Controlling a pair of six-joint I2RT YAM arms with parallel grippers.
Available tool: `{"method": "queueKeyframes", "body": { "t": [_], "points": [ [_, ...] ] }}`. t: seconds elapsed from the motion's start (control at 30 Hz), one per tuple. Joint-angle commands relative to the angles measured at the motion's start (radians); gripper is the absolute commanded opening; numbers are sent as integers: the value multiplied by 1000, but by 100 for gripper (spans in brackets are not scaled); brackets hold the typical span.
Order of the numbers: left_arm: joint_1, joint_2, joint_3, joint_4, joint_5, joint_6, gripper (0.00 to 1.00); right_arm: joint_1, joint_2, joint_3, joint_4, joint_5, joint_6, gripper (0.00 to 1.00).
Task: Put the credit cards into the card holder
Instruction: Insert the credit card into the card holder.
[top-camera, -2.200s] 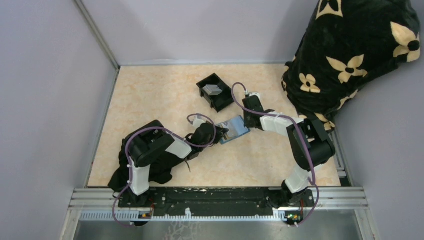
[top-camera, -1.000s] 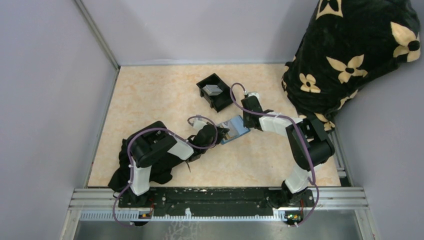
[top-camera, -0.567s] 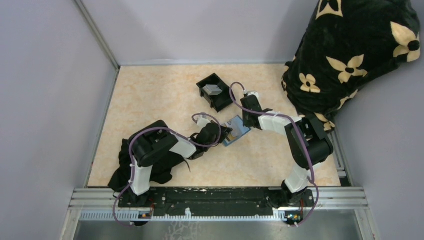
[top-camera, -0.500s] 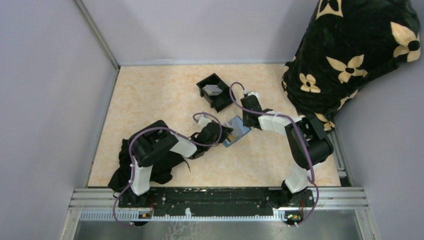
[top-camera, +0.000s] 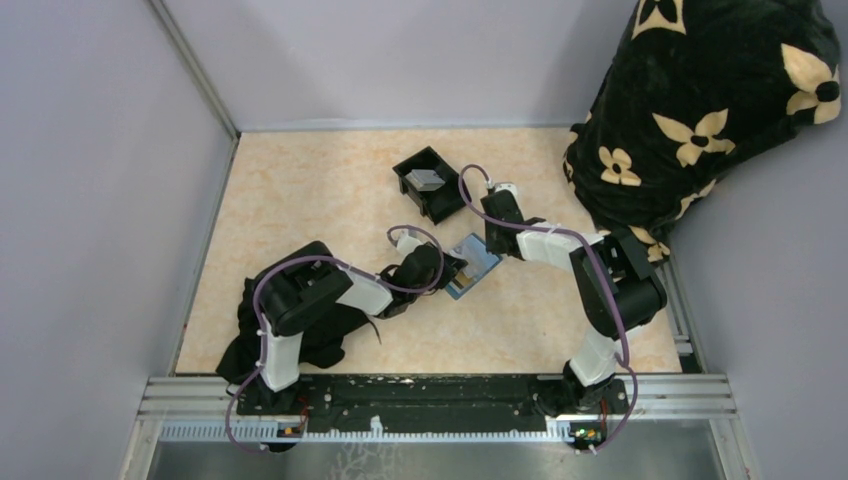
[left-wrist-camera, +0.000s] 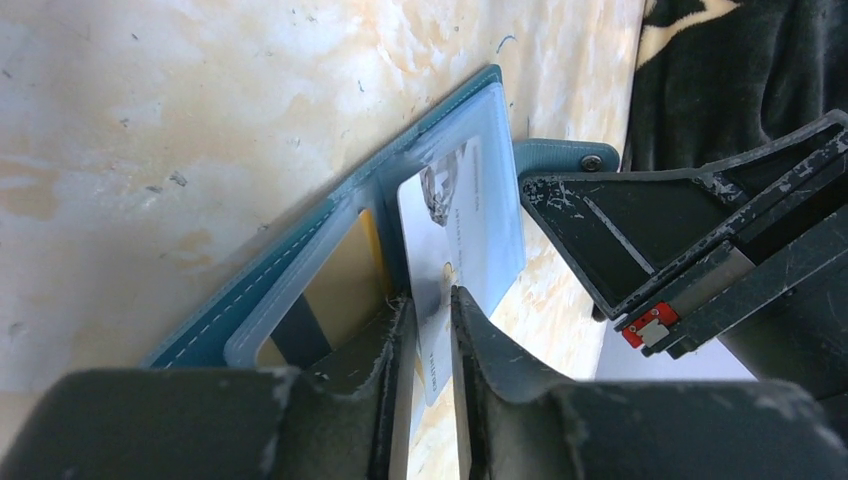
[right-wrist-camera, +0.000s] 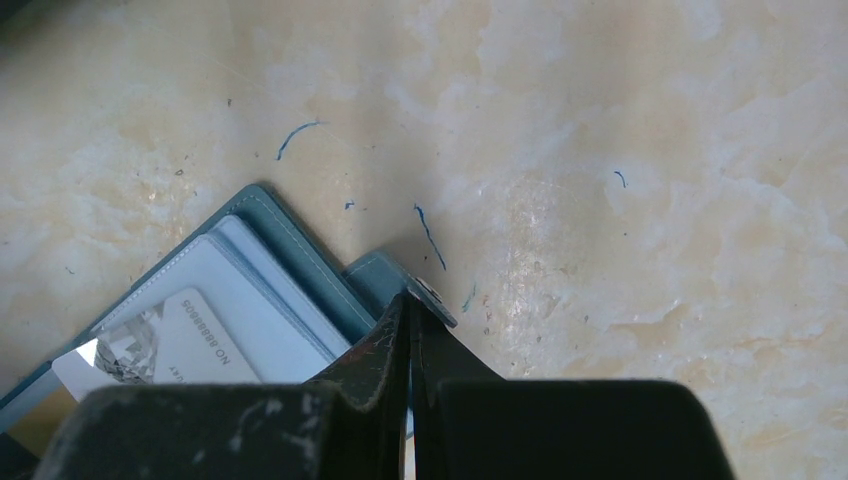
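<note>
The teal card holder (top-camera: 474, 264) lies open mid-table between both grippers. In the left wrist view its clear pockets (left-wrist-camera: 300, 285) face up. A tan-yellow card (left-wrist-camera: 345, 270) sits in the near pocket. A silver credit card (left-wrist-camera: 455, 230) is partly inside the far pocket. Its outer end pokes out between the tips of my left gripper (left-wrist-camera: 430, 298), whose jaws stand a little apart around it. My right gripper (right-wrist-camera: 410, 300) is shut on the holder's snap tab (right-wrist-camera: 378, 275), at the far edge of the card holder (right-wrist-camera: 290, 250).
A black open tray (top-camera: 412, 170) with a grey flat item (top-camera: 428, 180) stands behind the holder. A dark flowered cloth (top-camera: 710, 110) fills the back right corner. Black fabric (top-camera: 325, 345) lies by the left arm's base. Walls close in the left and back.
The left gripper pushed toward the holder with the silver card, the holder turned slightly, and the left jaws have now parted. The right gripper stayed shut on the tab.
</note>
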Motion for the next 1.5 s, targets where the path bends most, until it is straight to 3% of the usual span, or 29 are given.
{"method": "queueKeyframes", "body": {
  "t": [0.0,0.23,0.67,1.47],
  "points": [
    [-12,-12,-31,-103,24,35,28,18,55,-47,-90,-59,12,0],
    [-12,-50,-41,-117,24,62,42,18,52,-57,-81,-62,15,0],
    [-10,-54,58,-325,83,126,53,19,44,-58,-82,-70,15,0],
    [9,32,238,-505,152,149,50,64,33,-64,-86,-100,28,0]
  ]
}}
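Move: Just beyond the left fingertips, about 2 cm ahead and 1 cm right, lies the white card's middle, tilted in the holder's right-hand pocket. The gold card in the other pocket is about 2 cm behind the hand, the strap some 3 cm ahead and 6 cm right, and the black box roughly 16 cm ahead and 5 cm left. From the right hand, shut at the strap, the white card lies about 5 cm left and 2 cm back. Spreading its already parting fingers to about half open, the left hand frees the white card and eases back and up about 1 cm. It then swings right some 2.5 cm over the holder, rolling and turning clockwise about 10 degrees each, its left fingertip coming to the card's near-left edge. The right hand keeps its shut tips at the strap. ##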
